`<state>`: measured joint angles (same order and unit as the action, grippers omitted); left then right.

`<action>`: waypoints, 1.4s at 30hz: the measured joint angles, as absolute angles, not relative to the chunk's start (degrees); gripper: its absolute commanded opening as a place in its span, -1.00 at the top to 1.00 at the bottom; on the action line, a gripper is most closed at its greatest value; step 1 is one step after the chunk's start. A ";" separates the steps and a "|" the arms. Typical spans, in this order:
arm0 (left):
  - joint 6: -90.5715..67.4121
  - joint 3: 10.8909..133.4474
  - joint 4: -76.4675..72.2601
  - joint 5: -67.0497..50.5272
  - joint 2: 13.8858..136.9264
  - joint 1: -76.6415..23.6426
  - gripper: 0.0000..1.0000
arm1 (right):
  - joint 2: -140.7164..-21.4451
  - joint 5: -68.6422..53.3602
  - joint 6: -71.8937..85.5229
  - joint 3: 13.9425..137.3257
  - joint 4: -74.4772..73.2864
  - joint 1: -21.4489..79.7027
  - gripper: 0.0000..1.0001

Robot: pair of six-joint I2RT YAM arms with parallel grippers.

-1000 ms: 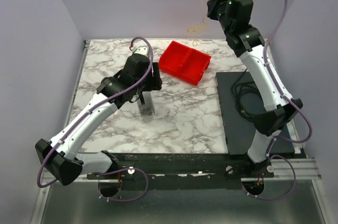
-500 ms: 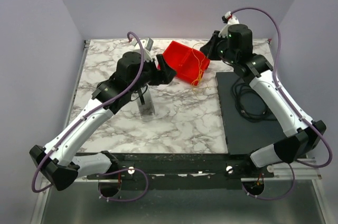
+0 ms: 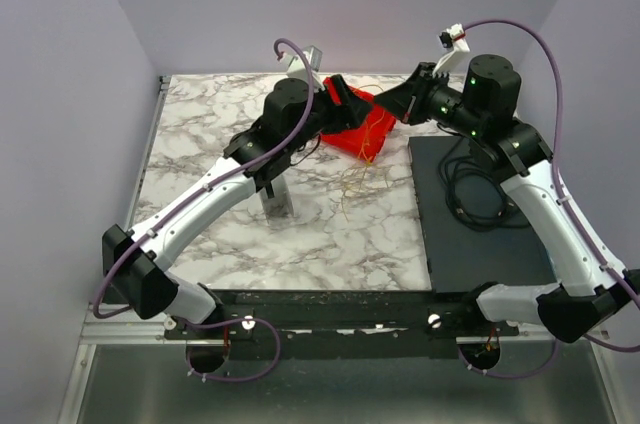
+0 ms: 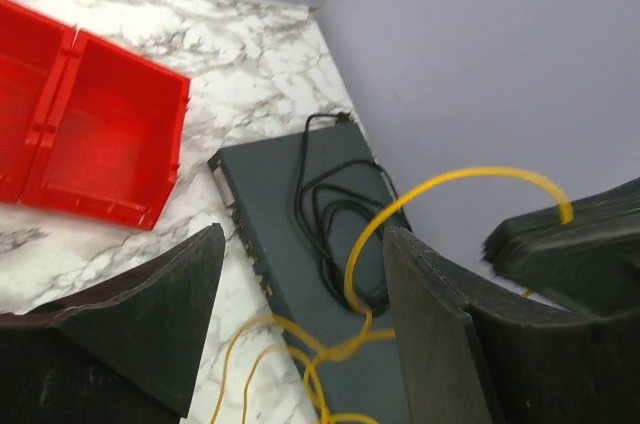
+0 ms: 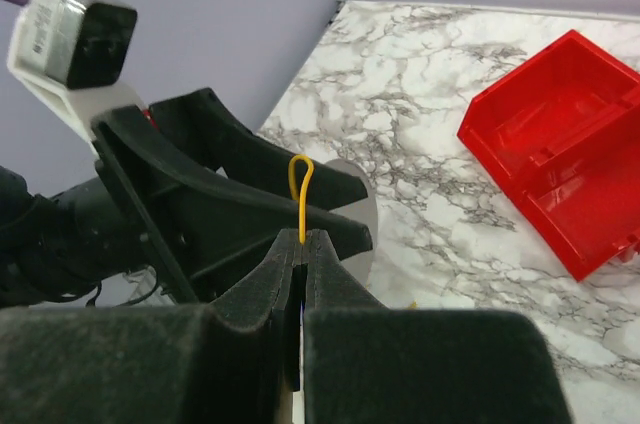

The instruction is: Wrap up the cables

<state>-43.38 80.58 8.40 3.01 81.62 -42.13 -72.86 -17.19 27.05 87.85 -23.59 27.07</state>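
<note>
The cables (image 3: 358,172) are thin yellow-orange wires that hang in front of the red bin and dangle above the marble. My right gripper (image 3: 397,104) is shut on a small loop of cable (image 5: 301,182), which sticks out above its pressed tips (image 5: 303,240). My left gripper (image 3: 348,106) faces it from the left, open, tips close to the right gripper's. In the left wrist view a yellow strand (image 4: 358,262) arcs through the gap of the left gripper (image 4: 305,236), touching neither finger, and runs to the right gripper's tip.
A red two-compartment bin (image 3: 372,129) sits under both grippers at the back of the marble table (image 3: 200,134). A grey upright post (image 3: 277,199) stands mid-left. A dark mat (image 3: 470,234) at the right carries a coiled black cord (image 3: 468,194).
The right arm has swung forward from the back, still high above the table, bringing the cables with it. The left arm has reached right and back to meet it.
</note>
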 measured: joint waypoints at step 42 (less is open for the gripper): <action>-26.11 98.02 13.67 7.79 80.38 -44.03 0.71 | -72.44 9.61 28.88 80.51 -17.50 27.66 0.99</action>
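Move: The left hand, open, aims at the yellow cable: its end, pinched in the shut right fingertips, lies about 3 cm to the right, 1 cm ahead and 4 cm above, with loops hanging lower. The red box stands some 24 cm straight ahead and 32 cm below; the grey spool is roughly 19 cm left, 2 cm back and 27 cm below. From the right hand, which has that cable end between its pads, the box is about 26 cm ahead, 4 cm left and 37 cm below, and the black cable 27 cm right, 3 cm ahead and 39 cm below. Up and about 4 cm forward beside the hanging yellow cable, the left hand shuts its fingers fully while swinging left, then climbs on to some 13 cm above its start, easing back and tipping its fingertips up about 20 degrees. The right hand first stays put, then, still pinching the cable, draws about 6 cm right and 5 cm forward, sinking slightly and turning some 25 degrees clockwise. ##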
